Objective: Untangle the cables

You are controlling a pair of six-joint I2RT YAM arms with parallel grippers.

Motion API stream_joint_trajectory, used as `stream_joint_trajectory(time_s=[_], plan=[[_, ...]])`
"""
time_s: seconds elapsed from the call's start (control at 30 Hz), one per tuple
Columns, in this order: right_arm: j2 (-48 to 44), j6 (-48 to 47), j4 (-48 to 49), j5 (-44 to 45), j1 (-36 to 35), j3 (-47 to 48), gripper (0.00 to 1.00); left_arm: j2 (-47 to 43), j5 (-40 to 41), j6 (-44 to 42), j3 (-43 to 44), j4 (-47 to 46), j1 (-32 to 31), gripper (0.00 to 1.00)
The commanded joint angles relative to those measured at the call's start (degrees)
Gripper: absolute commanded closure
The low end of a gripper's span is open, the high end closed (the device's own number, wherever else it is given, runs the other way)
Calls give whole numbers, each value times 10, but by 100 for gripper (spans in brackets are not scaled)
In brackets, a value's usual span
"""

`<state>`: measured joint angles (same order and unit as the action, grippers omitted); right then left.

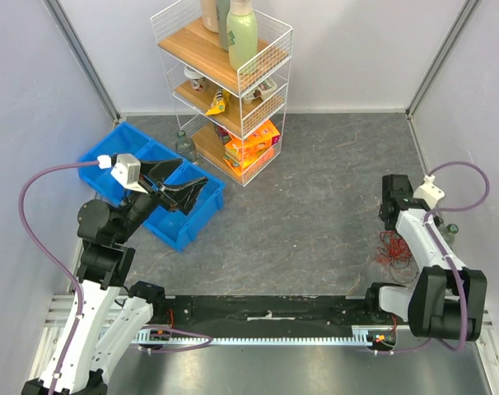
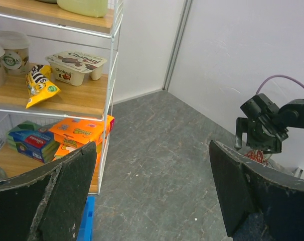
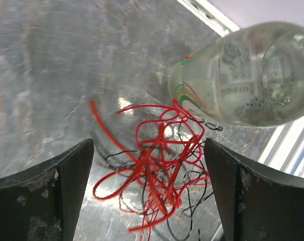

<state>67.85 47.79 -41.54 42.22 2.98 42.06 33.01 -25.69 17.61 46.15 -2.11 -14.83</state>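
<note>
The cables (image 1: 391, 247) are a small tangle of thin red and black wires on the grey floor at the right, beside the right arm. In the right wrist view the cables (image 3: 157, 170) lie straight below my right gripper (image 3: 148, 144). It is open, its fingers (image 3: 66, 181) stand to either side of the tangle, and nothing is held. From above, the right gripper (image 1: 394, 220) points down just behind the wires. My left gripper (image 1: 192, 174) hangs open and empty over the blue bins, far from the cables. The left wrist view shows bare floor between the left gripper's (image 2: 152, 146) fingers.
A clear plastic bottle (image 3: 242, 75) stands upright just to the right of the tangle, near the right wall (image 1: 450, 233). A wire shelf rack (image 1: 233, 90) with groceries stands at the back. Blue bins (image 1: 118, 156) sit at its left, with another bottle (image 1: 184, 146) between them.
</note>
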Motion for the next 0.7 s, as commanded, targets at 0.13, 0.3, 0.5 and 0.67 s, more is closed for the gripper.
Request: stream_joint_trajectory(time_s=[0.13, 0.3, 0.5, 0.67], plan=[[7, -74, 149, -186, 67, -77, 31, 7, -26, 4, -4, -25, -6, 2], [5, -81, 185, -249, -5, -102, 92, 14, -36, 9, -4, -30, -6, 2], [30, -100, 227, -378, -258, -60, 100, 43, -68, 17, -1, -33, -6, 2], [83, -104, 263, -417, -469, 7, 100, 84, -93, 23, 9, -24, -16, 5]])
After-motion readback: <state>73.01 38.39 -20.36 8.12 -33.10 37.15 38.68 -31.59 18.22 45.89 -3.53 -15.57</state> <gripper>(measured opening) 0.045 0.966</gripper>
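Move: The tangled cables lie some 7 cm below the right hand, about 3 cm nearer the base and 3 cm to its left, between and under its open fingers. The glass bottle stands by the side wall, roughly 7 cm to the right hand's right and 1 cm farther out, its middle about 3 cm lower. From the left hand the cables are about 55 cm to the right, 3 cm back and 37 cm down. The right hand sinks about 6 cm onto the cables, easing slightly back at first, and its wide-open fingers shut fully, pinching a bundle of red and black strands near the table. It then sweeps fast to its left, away from the bottle, dragging the bundle along some 25 cm and rising a couple of centimetres at the end while the hand swings about 60 degrees counter-clockwise and its left side tips up; the left hand, still open and empty, drifts some 2 cm right and down. ##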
